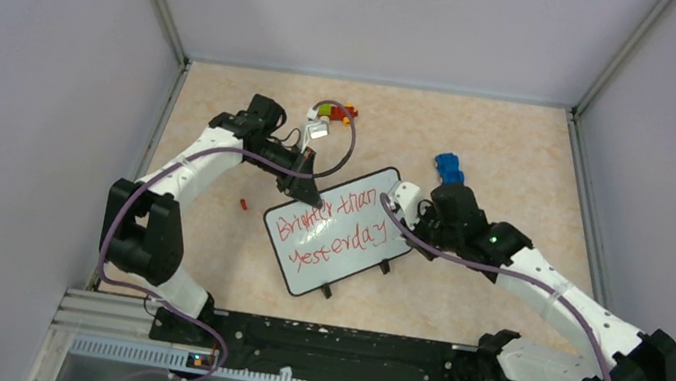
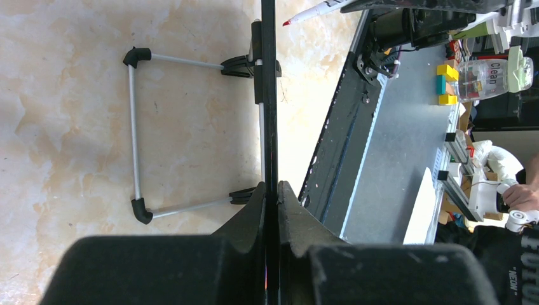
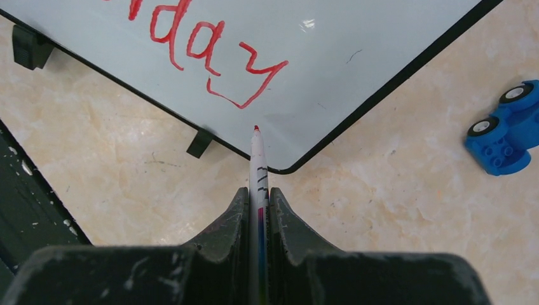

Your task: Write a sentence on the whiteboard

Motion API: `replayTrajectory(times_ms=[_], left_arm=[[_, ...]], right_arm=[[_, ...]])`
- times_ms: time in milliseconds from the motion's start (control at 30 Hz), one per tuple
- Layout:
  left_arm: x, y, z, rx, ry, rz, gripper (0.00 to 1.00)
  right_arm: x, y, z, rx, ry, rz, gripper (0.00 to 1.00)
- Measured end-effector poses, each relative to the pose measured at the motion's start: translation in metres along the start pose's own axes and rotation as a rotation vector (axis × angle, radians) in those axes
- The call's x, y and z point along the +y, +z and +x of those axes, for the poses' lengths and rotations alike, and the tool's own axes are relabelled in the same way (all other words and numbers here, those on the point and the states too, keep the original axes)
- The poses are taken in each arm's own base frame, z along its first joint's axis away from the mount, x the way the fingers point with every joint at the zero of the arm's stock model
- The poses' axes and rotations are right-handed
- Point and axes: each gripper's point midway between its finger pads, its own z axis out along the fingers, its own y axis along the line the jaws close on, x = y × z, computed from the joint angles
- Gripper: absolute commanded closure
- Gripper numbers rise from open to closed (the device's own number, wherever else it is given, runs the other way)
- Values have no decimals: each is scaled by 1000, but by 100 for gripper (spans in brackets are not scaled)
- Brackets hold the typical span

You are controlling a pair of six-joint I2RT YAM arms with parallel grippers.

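Note:
The whiteboard [image 1: 317, 268] lies tilted in the middle of the table, with the red sentence [image 1: 339, 226] on it in two lines. My left gripper [image 1: 311, 190] is shut on the board's far left edge. In the left wrist view the whiteboard [image 2: 269, 95] is a thin dark strip running up from between the left gripper's [image 2: 271, 190] closed fingers. My right gripper [image 3: 259, 194] is shut on a thin white marker [image 3: 257, 159]. Its red tip sits over the whiteboard's [image 3: 356, 38] corner, just below the last letters of the sentence [image 3: 203, 57]. I cannot tell whether the tip touches.
A blue toy car [image 1: 448, 169] stands just behind my right gripper, near the board's far corner. A small red cap [image 1: 243, 204] lies left of the board. Coloured bricks [image 1: 341, 110] sit at the back. The board's wire stand [image 2: 133, 127] rests on the table. A black rail [image 1: 322, 340] runs along the near edge.

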Motion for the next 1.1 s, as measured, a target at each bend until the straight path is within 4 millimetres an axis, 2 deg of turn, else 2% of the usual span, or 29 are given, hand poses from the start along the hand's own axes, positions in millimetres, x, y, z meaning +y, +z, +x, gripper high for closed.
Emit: replayTrajectory(times_ms=[167,633,867,967,1100], left_arm=[[0,0,0,0,0,0,100],[0,0,0,0,-1,-2,100],[1,1,0,1,5,-7,72],[1,2,1,8,7,-13,61],[1,1,-1,8,4,-20,49]], right_arm=[[-3,4,12,33,2,17,100],[-10,15,13,41,6,38,100],[4,10,16,58,5,-42,100],[9,2,6,38,0,-80,100],[12,-12,-18,-20,-9,-113,100]])
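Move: The right hand still holds the marker over the board's near right corner. The bare spot just beyond the tail of the "y" lies about 3 cm ahead, 4 cm left and 6 cm below that hand; the "y" is some 2 cm farther out and 3 cm left of the spot, and the corner about 1 cm ahead and 2 cm left of the hand. The left hand still has the board's upper edge between its fingers; the spot is some 18 cm right of it, 5 cm back, 8 cm lower. The right hand, its grip on the marker unchanged, sinks about 2 cm and eases 1 cm forward to bring the tip down on the bare board beside the tail of the "y", then draws back some 2 cm and lifts about 4 cm with a slight drift left, tilting the marker a few degrees steeper as the tip comes off. Near the end the left hand stays where it is and opens its fingers from nearly shut to a little under half, loosing its pinch on the board's upper edge, which remains between them. ##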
